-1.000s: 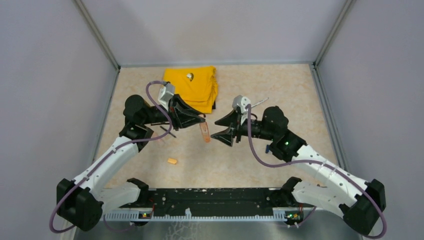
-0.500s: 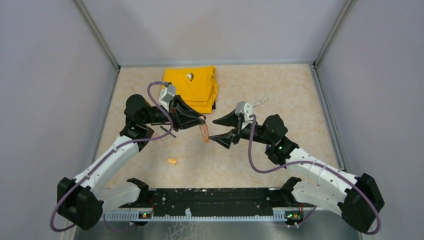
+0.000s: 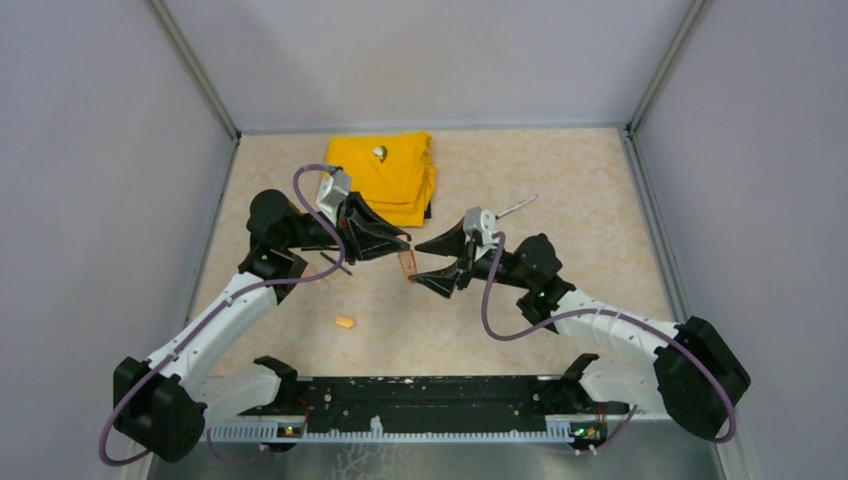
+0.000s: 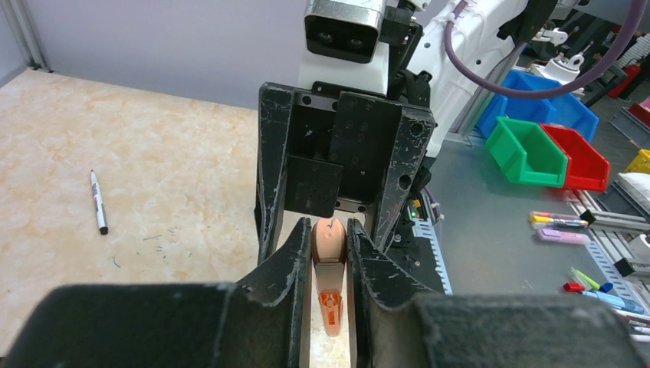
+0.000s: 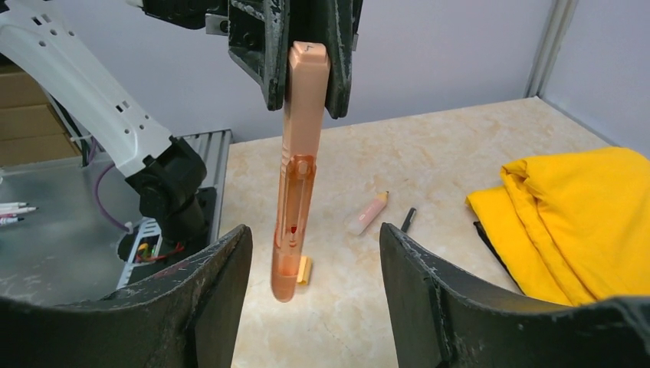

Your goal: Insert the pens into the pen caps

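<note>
My left gripper [image 3: 407, 243] is shut on the top of an orange marker [image 3: 408, 266], which hangs tip-down above the table's middle. In the left wrist view the marker [image 4: 330, 264] is pinched between the fingers. My right gripper [image 3: 417, 264] faces it, open, with one jaw on each side of the marker's lower end [image 5: 294, 192] and not touching it. A light orange cap [image 3: 344, 322] lies on the table, seen below the marker as the cap [image 5: 304, 271]. A short pale orange pencil [image 5: 368, 213] and a dark pen [image 5: 408, 219] lie beyond it. A silver-white pen [image 3: 517, 207] lies behind the right arm.
A folded yellow cloth [image 3: 392, 175] lies at the back of the table with a small silvery object [image 3: 380, 152] on it. The cloth [image 5: 582, 215] is to the right in the right wrist view. Grey walls close the table on three sides.
The right arm has moved left toward the held marker, so its open jaws now flank the marker's lower end. The left arm and marker have stayed put.
</note>
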`<action>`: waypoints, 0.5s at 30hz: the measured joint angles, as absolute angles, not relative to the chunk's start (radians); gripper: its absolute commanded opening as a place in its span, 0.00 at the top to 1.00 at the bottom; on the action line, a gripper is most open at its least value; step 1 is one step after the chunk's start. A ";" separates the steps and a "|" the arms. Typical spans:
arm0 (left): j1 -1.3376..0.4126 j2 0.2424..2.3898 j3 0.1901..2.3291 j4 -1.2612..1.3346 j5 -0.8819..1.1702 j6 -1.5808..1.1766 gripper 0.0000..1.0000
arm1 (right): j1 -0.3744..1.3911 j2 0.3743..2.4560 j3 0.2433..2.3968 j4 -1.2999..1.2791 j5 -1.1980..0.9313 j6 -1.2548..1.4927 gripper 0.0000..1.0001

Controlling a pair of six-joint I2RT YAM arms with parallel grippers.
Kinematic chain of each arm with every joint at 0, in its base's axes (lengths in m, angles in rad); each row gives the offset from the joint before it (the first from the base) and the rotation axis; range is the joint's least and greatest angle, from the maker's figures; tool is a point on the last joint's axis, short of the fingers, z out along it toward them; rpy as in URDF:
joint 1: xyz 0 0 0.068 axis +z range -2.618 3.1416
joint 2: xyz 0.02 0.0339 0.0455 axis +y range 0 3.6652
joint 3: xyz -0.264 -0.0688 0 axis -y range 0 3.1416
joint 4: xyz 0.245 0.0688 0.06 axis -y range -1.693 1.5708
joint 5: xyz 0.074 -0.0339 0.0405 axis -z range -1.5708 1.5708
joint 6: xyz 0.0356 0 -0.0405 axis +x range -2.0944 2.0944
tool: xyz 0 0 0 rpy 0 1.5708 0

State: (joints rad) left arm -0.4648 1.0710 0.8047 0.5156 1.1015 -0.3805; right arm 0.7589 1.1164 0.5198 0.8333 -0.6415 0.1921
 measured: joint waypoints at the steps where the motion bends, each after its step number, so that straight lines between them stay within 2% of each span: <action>1: -0.465 1.071 0.805 0.516 1.102 -0.381 1.00 | 0.759 1.124 0.520 0.842 -0.643 0.193 0.40; 4: -0.465 1.071 0.805 0.516 1.104 -0.381 1.00 | 0.759 1.145 0.520 0.855 -0.650 0.195 0.44; 10: -0.465 1.071 0.805 0.516 1.105 -0.381 1.00 | 0.761 1.173 0.520 0.874 -0.669 0.196 0.58; 15: -0.465 1.071 0.805 0.516 1.105 -0.381 1.00 | 0.764 1.205 0.520 0.878 -0.685 0.204 0.62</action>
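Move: The orange cap hangs some 3 cm to the left of my right hand, about 1 cm back and level in height. It is on the lower end of the orange pen in my left fingers, roughly 7 cm straight below that left hand. From my right hand, the yellow cap lies about 3 cm ahead, 20 cm left and 25 cm down; the black pen lies around 17 cm ahead, 23 cm left, on the same table. I bring my right hand down about 2 cm and a little left towards the lower part of the orange cap, its fingers closing from well open to roughly two thirds of that gap so that they narrow around the cap, not yet clamping it. My left hand stays put and keeps its pinch on the orange pen. ##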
